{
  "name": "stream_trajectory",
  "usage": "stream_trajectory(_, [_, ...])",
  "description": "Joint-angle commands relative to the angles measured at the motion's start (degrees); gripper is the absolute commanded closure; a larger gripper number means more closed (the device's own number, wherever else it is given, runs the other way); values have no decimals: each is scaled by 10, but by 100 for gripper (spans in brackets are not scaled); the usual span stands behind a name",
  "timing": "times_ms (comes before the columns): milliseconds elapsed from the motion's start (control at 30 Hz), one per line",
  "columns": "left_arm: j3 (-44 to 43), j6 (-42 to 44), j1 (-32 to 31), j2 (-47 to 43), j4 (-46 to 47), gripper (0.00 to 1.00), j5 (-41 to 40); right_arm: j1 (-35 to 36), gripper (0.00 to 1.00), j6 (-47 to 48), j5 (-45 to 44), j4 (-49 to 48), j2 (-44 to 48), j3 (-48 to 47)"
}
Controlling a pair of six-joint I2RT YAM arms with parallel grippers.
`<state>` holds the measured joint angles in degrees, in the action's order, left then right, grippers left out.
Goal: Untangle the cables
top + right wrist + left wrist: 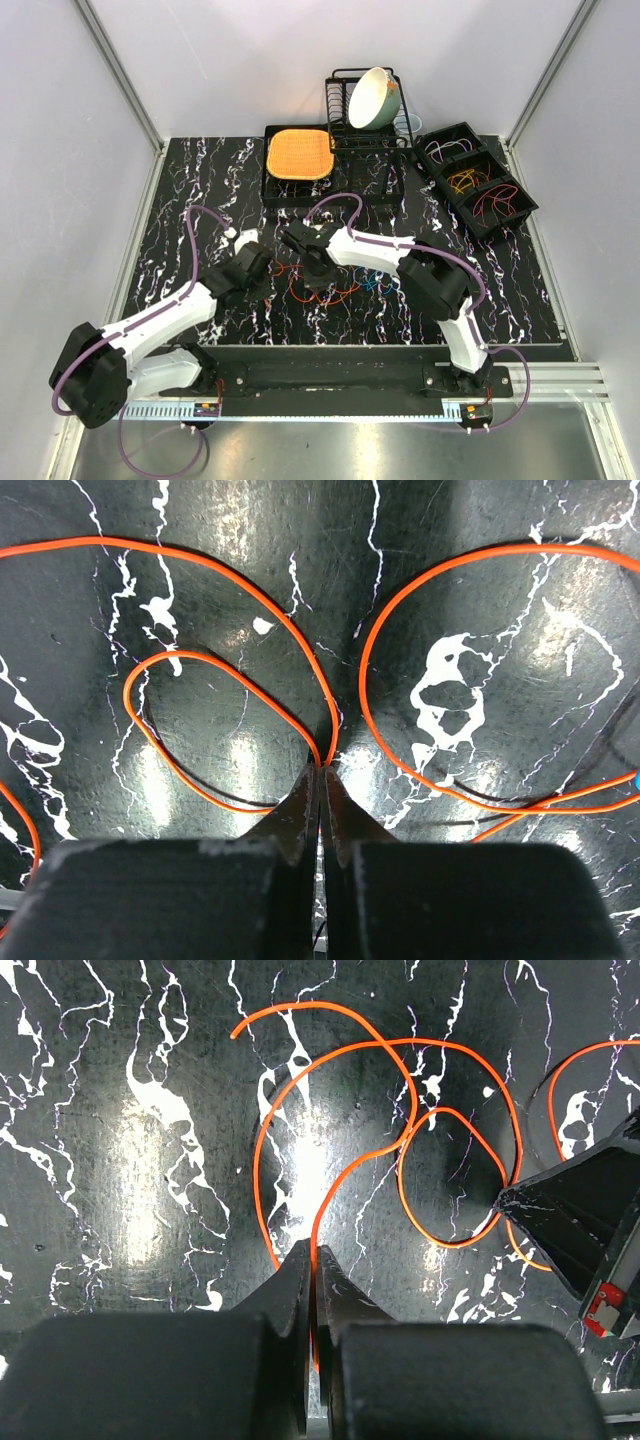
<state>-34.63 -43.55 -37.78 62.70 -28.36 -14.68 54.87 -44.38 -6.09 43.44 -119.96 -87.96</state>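
Note:
The cables lie in loose loops on the black marbled table between my two arms. In the top view the orange cable [335, 293] lies there with a small blue cable [376, 284] to its right. My left gripper [268, 272] is low over the left side of the tangle. In its wrist view the left gripper [313, 1252] is shut on an orange cable [314, 1228] that rises between the jaws. My right gripper [318, 272] is just right of it. In its own wrist view the right gripper [322, 770] is shut on the orange cable [361, 675], where two strands meet at the tips.
A black divided bin [476, 180] at the back right holds sorted wires. Behind the tangle stand a dish rack [345, 110] with a pale bowl [372, 98] and a black tray [282, 190] carrying an orange mat [298, 155]. The right gripper's fingers [580, 1220] show in the left wrist view.

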Motion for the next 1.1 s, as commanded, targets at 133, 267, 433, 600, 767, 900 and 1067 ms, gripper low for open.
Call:
stream_trajectory(133, [-20,7,3,-38,-1,59,18,8,100,38,-72,17,48,-35])
stream_trajectory(267, [-50,12,3,-72,-30,32,11,1,100,61,-84,23,98,-91])
stream_trajectory(433, [-81,31,3,-124,-60,29,7,-11,100,91,-70,27,154,-146])
stream_trajectory(600, [-91,46,3,-163,-61,26,-3,-18,100,93,-44,24,199,-173])
stream_trajectory(767, [-81,44,3,-183,-63,26,-6,-20,100,87,-5,-8,217,-137])
stream_trajectory(900, [-59,29,3,-189,-63,27,-13,-20,100,66,77,-79,214,-85])
stream_trajectory(1067, [-33,-10,3,-194,-75,27,-30,-20,100,61,131,-135,174,-64])
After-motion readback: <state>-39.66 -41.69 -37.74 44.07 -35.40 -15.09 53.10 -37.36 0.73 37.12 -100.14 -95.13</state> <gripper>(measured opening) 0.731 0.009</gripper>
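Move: Both grippers already hold the red cable. The spot under the right fingertips, down at the table, is about 10 cm to the left gripper's right, 3 cm ahead and 5 cm lower. The cable's loose end lies roughly 9 cm straight ahead of the left gripper, 5 cm below. From the right gripper, the cable's right-hand loop is centred some 5 cm right and 3 cm ahead, and the blue cable lies about 13 cm right and 2 cm ahead. Open the left gripper to about three quarters so that it lets go of the red cable, then raise it roughly 10 cm. Keep the right fingers shut on the cable and lift it fast, some 25 cm off the table and slightly forward, swinging the fingertips outward and to the left by about 30 degrees; then sink about 5 cm, easing back and left. ##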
